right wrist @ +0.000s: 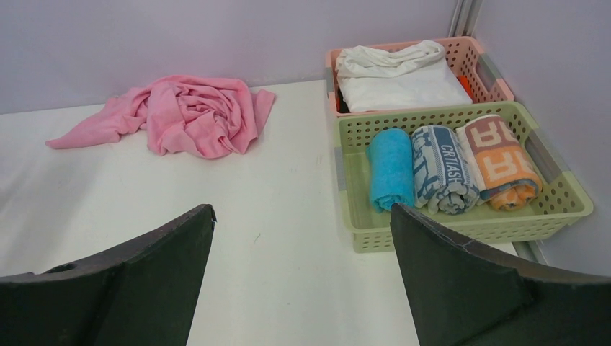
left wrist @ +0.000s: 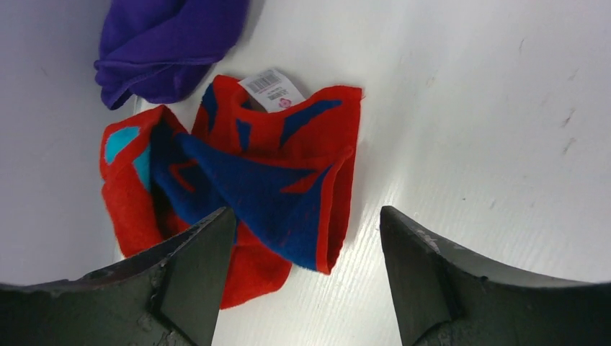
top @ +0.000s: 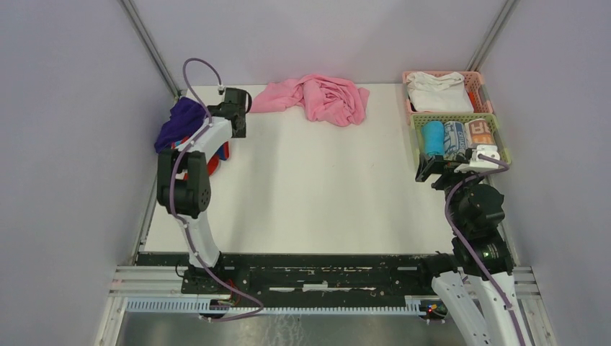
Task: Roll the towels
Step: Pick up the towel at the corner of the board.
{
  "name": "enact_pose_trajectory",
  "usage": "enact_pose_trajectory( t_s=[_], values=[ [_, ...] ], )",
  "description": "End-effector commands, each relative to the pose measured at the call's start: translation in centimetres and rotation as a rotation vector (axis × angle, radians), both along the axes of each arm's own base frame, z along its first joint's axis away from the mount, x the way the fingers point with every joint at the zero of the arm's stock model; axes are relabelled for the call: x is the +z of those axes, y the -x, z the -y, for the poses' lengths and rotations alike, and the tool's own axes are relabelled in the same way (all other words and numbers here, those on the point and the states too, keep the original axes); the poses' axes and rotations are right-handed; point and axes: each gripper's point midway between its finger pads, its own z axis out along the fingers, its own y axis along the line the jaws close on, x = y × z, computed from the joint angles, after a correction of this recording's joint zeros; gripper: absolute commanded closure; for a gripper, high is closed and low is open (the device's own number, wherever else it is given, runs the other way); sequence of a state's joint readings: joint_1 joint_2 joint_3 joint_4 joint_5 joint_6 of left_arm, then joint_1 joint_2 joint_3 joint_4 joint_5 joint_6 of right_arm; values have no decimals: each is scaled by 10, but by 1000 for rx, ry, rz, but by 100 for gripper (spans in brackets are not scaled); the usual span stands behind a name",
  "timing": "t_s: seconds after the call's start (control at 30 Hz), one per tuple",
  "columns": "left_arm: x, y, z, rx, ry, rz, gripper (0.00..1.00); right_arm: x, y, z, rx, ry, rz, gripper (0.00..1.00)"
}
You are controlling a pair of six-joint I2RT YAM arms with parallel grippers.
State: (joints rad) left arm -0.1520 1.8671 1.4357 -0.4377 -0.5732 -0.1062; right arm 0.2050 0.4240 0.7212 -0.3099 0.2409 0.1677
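Observation:
A crumpled red towel (left wrist: pixel 317 130) with blue patches and a white tag lies on the white table in the left wrist view, with a bunched purple towel (left wrist: pixel 166 50) just beyond it. From above, the purple towel (top: pixel 180 122) and the red towel (top: pixel 214 164) sit at the table's left edge, partly hidden by the left arm. My left gripper (left wrist: pixel 306 210) hangs open over the red towel's near edge, its left finger above the cloth and its right finger above bare table. My right gripper (right wrist: pixel 302 207) stands open over bare table beside the green basket, holding nothing.
A large pink cloth (top: pixel 320 97) lies heaped at the back centre. At the back right a pink basket (top: pixel 475 76) holds a folded white cloth (right wrist: pixel 396 79). In front of it a green basket (right wrist: pixel 461 231) holds three rolled cloths. Walls enclose the table on three sides.

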Motion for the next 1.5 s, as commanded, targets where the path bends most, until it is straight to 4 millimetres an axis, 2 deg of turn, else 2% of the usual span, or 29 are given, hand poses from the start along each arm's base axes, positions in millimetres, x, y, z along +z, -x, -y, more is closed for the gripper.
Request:
enact_pose_trajectory(
  t_s=[0.0,0.2,0.37,0.4,0.47,0.53,0.63,0.73,0.83,1.1,1.17,1.2,1.23,1.3,1.37,1.47],
  values=[
    [-15,-9,-11,-53,-133,-156,21,11,0,0,-6,-13,50,0],
    [-42,-13,-23,-49,-242,-284,26,12,0,2,-14,-3,48,0],
    [-49,-20,-30,-41,-309,-318,39,12,0,3,-23,9,47,0],
    [-48,-23,-32,-39,-321,-321,51,12,0,4,-25,12,46,0],
    [-45,-26,-31,-41,-318,-320,67,12,1,4,-26,14,45,0],
    [-40,-29,-27,-53,-292,-311,81,12,1,5,-29,17,44,0],
    [-21,-32,-15,-82,-246,-266,95,12,1,5,-30,19,44,0],
    [16,-37,3,-113,-190,-170,97,13,1,4,-27,21,44,0],
    [68,-42,33,-159,-148,-44,97,13,0,3,-23,20,43,0],
    [194,-40,140,-344,-90,241,97,16,2,2,-15,27,45,0],
    [229,-33,175,-406,-49,326,97,17,2,2,-15,29,48,0],
    [247,-30,186,-426,-26,371,97,18,3,2,-15,30,49,0],
    [268,-23,207,-472,8,423,97,18,3,2,-14,32,49,0],
    [307,-8,236,-545,91,525,97,18,3,1,-11,32,51,0],
    [344,11,256,-613,196,623,97,19,3,1,-6,33,52,0],
    [364,31,273,-696,335,683,97,19,2,-2,10,34,49,0]
  ],
)
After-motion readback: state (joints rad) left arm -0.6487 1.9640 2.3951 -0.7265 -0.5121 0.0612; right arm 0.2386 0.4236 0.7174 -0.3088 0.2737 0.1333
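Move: The patterned red-and-blue towel lies crumpled on the board below the open left gripper: its middle is about 3 cm ahead, 6 cm left and 8 cm down. The purple cloth is roughly 15 cm ahead and 12 cm left of the gripper, and the pink towel some 25 cm ahead and 27 cm right, both at board height. From the right gripper, the red-and-blue towel lies about 24 cm ahead, 58 cm left and 27 cm lower. Lower the left gripper about 7 cm, easing slightly left and tipping the fingers some 20 degrees steeper, then close them on the near part of the red-and-blue towel. Keep the pinch and swing the towel up over 30 cm and some 27 cm right, in front of the pink towel, levelling the fingers and turning them clockwise. ##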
